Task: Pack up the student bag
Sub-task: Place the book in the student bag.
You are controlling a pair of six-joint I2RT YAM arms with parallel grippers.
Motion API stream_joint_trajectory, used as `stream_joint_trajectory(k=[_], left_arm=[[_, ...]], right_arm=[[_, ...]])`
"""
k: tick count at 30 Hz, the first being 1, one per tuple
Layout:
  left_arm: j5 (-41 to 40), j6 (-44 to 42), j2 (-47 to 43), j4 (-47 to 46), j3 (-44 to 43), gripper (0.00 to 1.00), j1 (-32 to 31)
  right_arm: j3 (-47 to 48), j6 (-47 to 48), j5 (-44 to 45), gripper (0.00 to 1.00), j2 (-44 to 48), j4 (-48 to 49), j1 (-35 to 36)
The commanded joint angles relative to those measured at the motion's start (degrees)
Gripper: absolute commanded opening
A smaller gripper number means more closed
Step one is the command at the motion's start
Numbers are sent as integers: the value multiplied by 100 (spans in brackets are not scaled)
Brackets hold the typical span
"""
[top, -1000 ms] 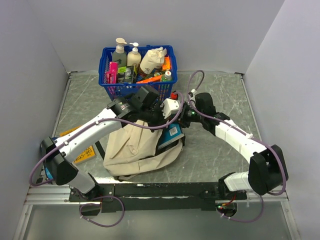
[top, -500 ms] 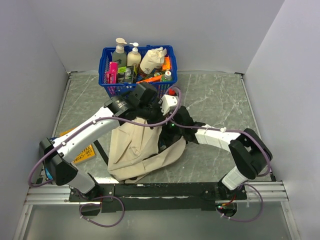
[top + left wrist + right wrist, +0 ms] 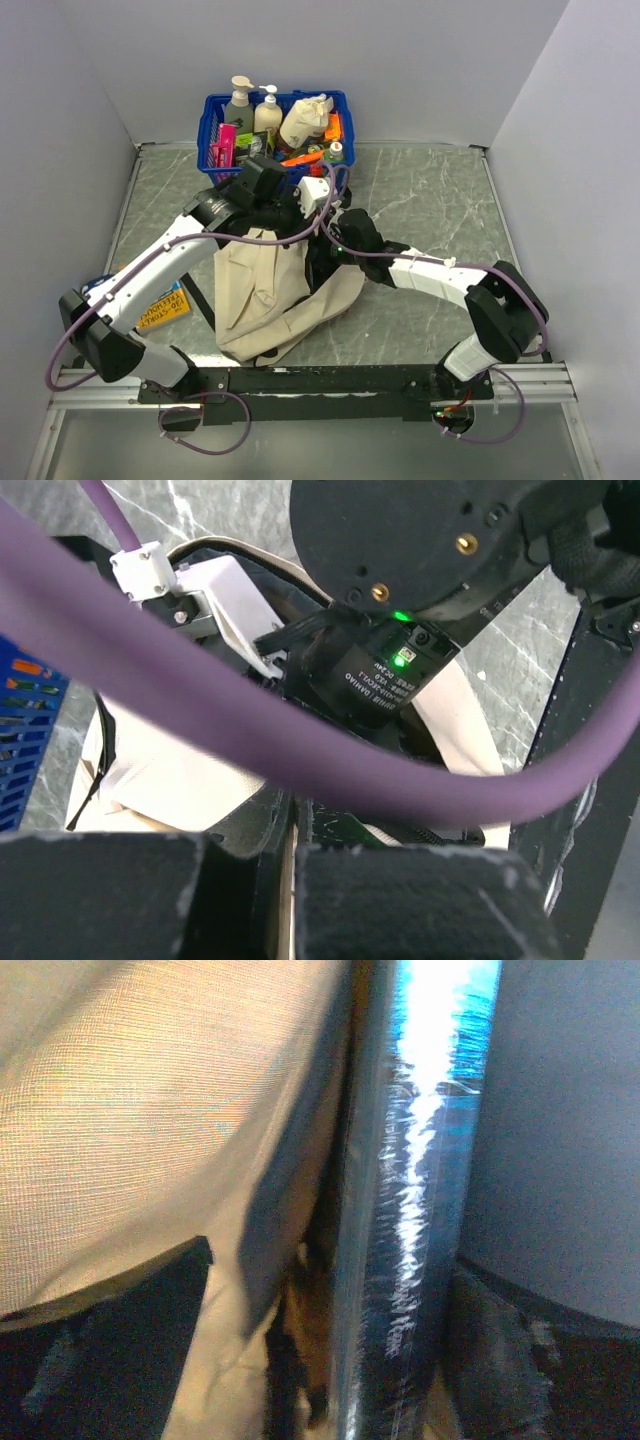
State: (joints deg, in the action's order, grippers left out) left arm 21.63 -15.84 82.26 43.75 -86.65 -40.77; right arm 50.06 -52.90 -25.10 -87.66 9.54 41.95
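The beige student bag [image 3: 262, 300] lies in the middle of the table, its mouth pulled up toward the basket. My left gripper [image 3: 292, 218] is shut on the bag's rim; in the left wrist view a thin strip of beige fabric [image 3: 283, 900] shows between the pads of my left gripper [image 3: 290, 880]. My right arm [image 3: 430, 275] reaches into the bag's mouth, hiding its gripper from above. In the right wrist view my right gripper [image 3: 325, 1360] stands open inside the bag. A glossy dark blue book [image 3: 420, 1210] stands on edge beside the right finger, with beige bag fabric [image 3: 150, 1110] to the left.
A blue plastic basket [image 3: 212, 140] holding pump bottles and other items stands at the back, just behind my left wrist. A yellow booklet [image 3: 165, 303] lies at the left, by the left arm. Grey walls enclose the table on three sides.
My right gripper carried the blue book down into the bag's mouth and has opened, its fingers now apart from it. The left arm lifted the bag's rim back toward the basket.
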Motion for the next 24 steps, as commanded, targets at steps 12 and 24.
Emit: stream_joint_trajectory(k=[12, 24], left_arm=[[-828, -543, -701, -235, 1898, 1, 1352], [-1292, -483, -1255, 73, 1256, 1, 2292]], right_arm=[[-425, 1510, 910, 98, 3025, -927, -1382], [-1191, 1757, 2360, 97, 2570, -1763, -2033]])
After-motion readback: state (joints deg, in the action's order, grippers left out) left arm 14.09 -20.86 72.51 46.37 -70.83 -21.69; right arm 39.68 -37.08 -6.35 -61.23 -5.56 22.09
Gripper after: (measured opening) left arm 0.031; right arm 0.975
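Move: The book is already down inside the student bag, between the right hand's opened fingers; its middle is some 6 cm below the right hand, about 3 cm to its left and 2 cm back. From the left hand, which still pinches the bag's rim, the book lies about 5 cm back, level sideways and some 17 cm below. The blue basket stands roughly 24 cm ahead of the right hand, 10 cm to its left and 5 cm lower. The book is left in the student bag as the wide-open right fingers back out of the mouth, going right nearly 20 cm and somewhat forward, climbing about 13 cm at first and then sinking again beside the bag, while the hand swings some 30 degrees clockwise. The bag's rim, still pinched in the shut left fingers, is drawn left about 15 cm and down, then slightly up, with a counter-clockwise turn. ##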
